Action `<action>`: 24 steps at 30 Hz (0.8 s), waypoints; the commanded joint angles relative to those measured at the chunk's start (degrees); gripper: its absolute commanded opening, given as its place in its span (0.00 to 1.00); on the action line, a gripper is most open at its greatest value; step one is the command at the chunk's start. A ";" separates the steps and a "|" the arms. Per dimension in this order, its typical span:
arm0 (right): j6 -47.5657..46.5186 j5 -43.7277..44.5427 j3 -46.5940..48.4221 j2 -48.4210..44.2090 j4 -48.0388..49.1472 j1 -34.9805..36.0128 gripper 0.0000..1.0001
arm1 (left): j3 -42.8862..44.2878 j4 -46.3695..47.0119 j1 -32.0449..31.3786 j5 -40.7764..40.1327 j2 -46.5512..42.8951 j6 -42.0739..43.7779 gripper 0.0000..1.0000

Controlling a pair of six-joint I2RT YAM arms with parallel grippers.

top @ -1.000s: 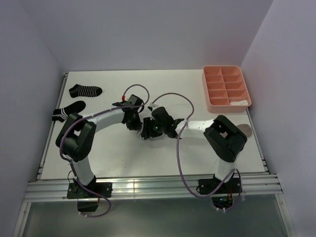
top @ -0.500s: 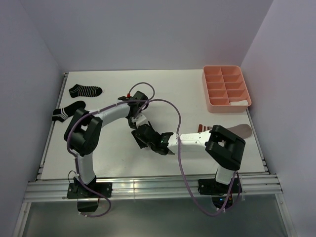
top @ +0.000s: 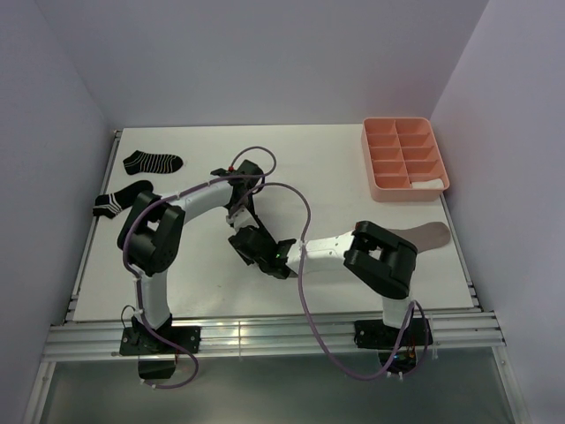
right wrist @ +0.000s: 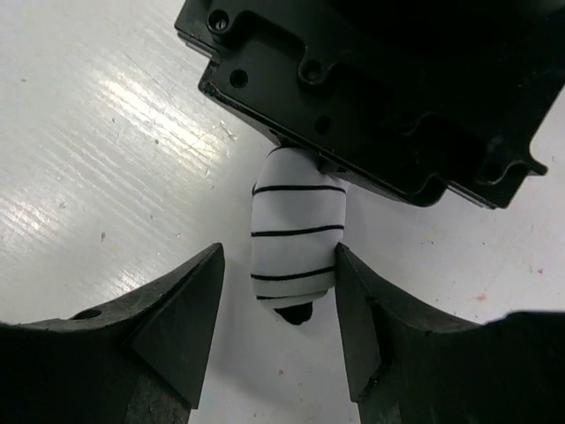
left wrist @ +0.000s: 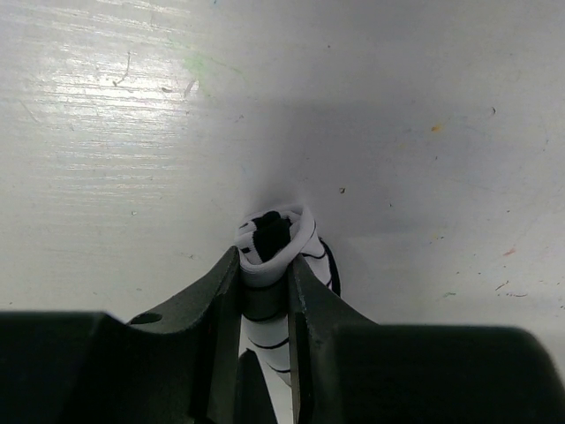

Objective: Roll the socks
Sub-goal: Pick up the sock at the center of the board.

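A rolled sock (left wrist: 272, 237), white with thin black stripes and a black toe, hangs just above the table. My left gripper (left wrist: 265, 261) is shut on its upper end. From the right wrist the same sock (right wrist: 297, 240) shows between the fingers of my right gripper (right wrist: 278, 256), which is open: the right finger (right wrist: 353, 283) touches the roll and the left one stands apart. From above, both grippers (top: 240, 216) (top: 249, 245) meet mid-table and hide the roll. Two black white-striped socks (top: 152, 162) (top: 122, 199) lie flat at far left. A taupe sock (top: 427, 235) lies at the right.
A pink divided tray (top: 403, 159) stands at back right with a white sock (top: 429, 184) in its near right compartment. Purple cables (top: 305, 274) loop over both arms. The left gripper's black body (right wrist: 380, 97) fills the top of the right wrist view.
My right arm turned its gripper beside the left one, uncovering more of the taupe sock. The left gripper kept hold of the roll.
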 commanded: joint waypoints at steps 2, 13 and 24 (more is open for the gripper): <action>-2.36 0.03 0.40 2.11 6.83 0.00 0.59 | -1.46 -4.04 -1.48 1.99 3.79 1.89 0.03; -2.62 2.40 -0.05 9.23 12.29 -0.53 0.58 | -2.07 -4.39 -1.57 2.60 4.23 2.69 0.02; 0.19 -0.06 -2.07 10.64 10.36 -3.60 0.18 | -2.16 -3.25 -1.57 4.01 4.23 3.13 0.04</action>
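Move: The part-rolled striped sock lies just beyond the right hand's open fingers: its middle is about 3 cm ahead, 1 cm left and some 2 cm below. The left gripper, still shut on the sock's farther part, stands roughly 6 cm ahead of the right hand, level sideways and about 2 cm lower. From the left hand, the sock's middle is about 3 cm back, straight in line and 1 cm down. Nothing else stands near. With its fingers apart, the right hand eases forward about 2.5 cm and down about 2 cm, drifting slightly left at first and tipping its fingers up by some 5 degrees, so that they come astride the near part of the striped sock close under the left gripper. Only as this reach runs out do the right fingers close, from a bit over half open to about a quarter, pinching the roll from both sides while the left hand stays practically still and keeps its hold on the farther part. ##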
